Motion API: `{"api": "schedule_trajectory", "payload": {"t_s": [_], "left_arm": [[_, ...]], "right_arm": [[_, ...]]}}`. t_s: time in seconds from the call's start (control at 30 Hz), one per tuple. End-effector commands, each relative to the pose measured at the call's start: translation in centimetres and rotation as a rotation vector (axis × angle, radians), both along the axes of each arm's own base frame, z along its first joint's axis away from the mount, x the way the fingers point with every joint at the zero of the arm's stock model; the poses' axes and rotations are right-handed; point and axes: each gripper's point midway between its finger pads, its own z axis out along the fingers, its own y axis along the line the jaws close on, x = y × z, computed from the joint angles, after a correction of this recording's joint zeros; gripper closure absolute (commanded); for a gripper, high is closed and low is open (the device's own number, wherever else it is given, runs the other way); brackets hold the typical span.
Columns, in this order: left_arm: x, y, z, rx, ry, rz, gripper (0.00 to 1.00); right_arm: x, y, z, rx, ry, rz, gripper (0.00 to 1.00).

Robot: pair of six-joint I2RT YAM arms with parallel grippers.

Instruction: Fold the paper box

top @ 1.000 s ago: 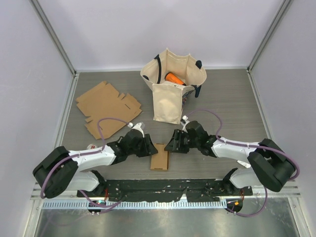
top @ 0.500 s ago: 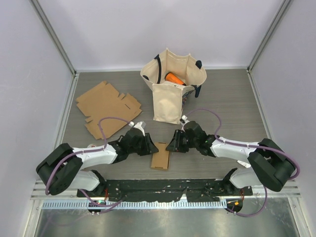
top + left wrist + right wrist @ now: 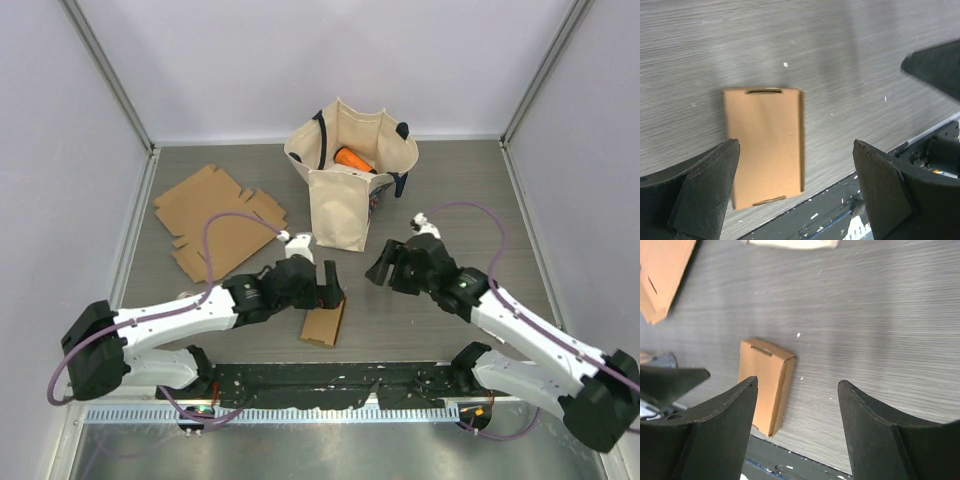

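The folded paper box (image 3: 322, 324) is a small brown cardboard packet lying flat and closed near the table's front edge. It also shows as the box (image 3: 765, 145) in the left wrist view and the box (image 3: 765, 384) in the right wrist view. My left gripper (image 3: 328, 288) hovers over its far end, and this left gripper (image 3: 795, 192) stands wide open and holds nothing. My right gripper (image 3: 382, 266) is to the box's right and apart from it. The right gripper (image 3: 797, 427) is open and empty too.
A flat unfolded cardboard blank (image 3: 214, 220) lies at the back left, also seen as the blank (image 3: 662, 275). A cream tote bag (image 3: 348, 185) with an orange object inside stands behind the grippers. The black base rail (image 3: 840, 210) runs just beyond the box's near edge.
Both grippers opened and left the box. The left arm swung right and now sits over the box. The right arm pulled back to the right and rose.
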Motion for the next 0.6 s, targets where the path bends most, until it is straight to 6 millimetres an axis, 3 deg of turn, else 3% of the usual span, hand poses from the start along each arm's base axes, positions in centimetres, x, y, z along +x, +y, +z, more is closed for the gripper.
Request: {"api": "schedule_trajectory", "payload": {"t_s": [0.0, 0.03, 0.1, 0.17, 0.27, 0.3, 0.43, 0.57], "left_arm": [[-0.9, 0.4, -1.9, 0.279, -0.039, -0.035, 0.00], [-1.2, -0.1, -1.4, 0.328, -0.053, -0.055, 0.00], [-1.4, -0.4, -2.8, 0.414, -0.043, -0.068, 0.00], [-1.7, -1.1, -2.5, 0.463, -0.072, -0.077, 0.00], [-1.5, -1.2, -3.1, 0.549, -0.088, -0.040, 0.00], [-1.7, -0.6, -4.1, 0.612, -0.076, -0.040, 0.00], [-2.2, -2.3, -4.8, 0.634, -0.070, -0.068, 0.00], [-2.5, -2.2, -5.9, 0.685, -0.064, -0.070, 0.00]], "right_arm": [[0.0, -4.8, 1.7, -0.084, -0.080, -0.105, 0.29], [-0.1, -5.4, 3.3, -0.053, -0.133, -0.125, 0.29], [-0.2, -6.2, 4.4, -0.048, -0.175, -0.144, 0.28], [-0.6, -6.9, 5.3, -0.050, -0.203, -0.148, 0.28], [-1.1, -7.4, 5.4, -0.069, -0.212, -0.144, 0.28], [-1.2, -7.6, 5.3, -0.075, -0.209, -0.144, 0.28], [-1.5, -7.2, 4.9, -0.053, -0.207, -0.124, 0.28], [-1.6, -6.9, 4.9, -0.039, -0.207, -0.113, 0.28]]}}
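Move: The closed paper box lies about 4 cm back from the left hand's open fingers, level with them sideways and some 10 cm lower. Its neighbours are farther out: the canvas bag roughly 22 cm ahead of that hand and 6 cm to its right, the flat cardboard sheet 18 cm ahead and 22 cm to its left. From the empty right hand the box lies around 13 cm left, 7 cm back and 11 cm below. Fingers kept wide open and touching nothing, the left hand slides a little right and back, then sinks about 6 cm towards the top of the paper box, while its wrist rolls some 35 degrees, left side up, to bring the fingers from slanting rightward to pointing steeply down over the box with a forward lean. The empty right hand clears away from the box, going about 7 cm right and rising about 5 cm, its fingers staying open and tipping up slightly before it comes nearly to rest. ##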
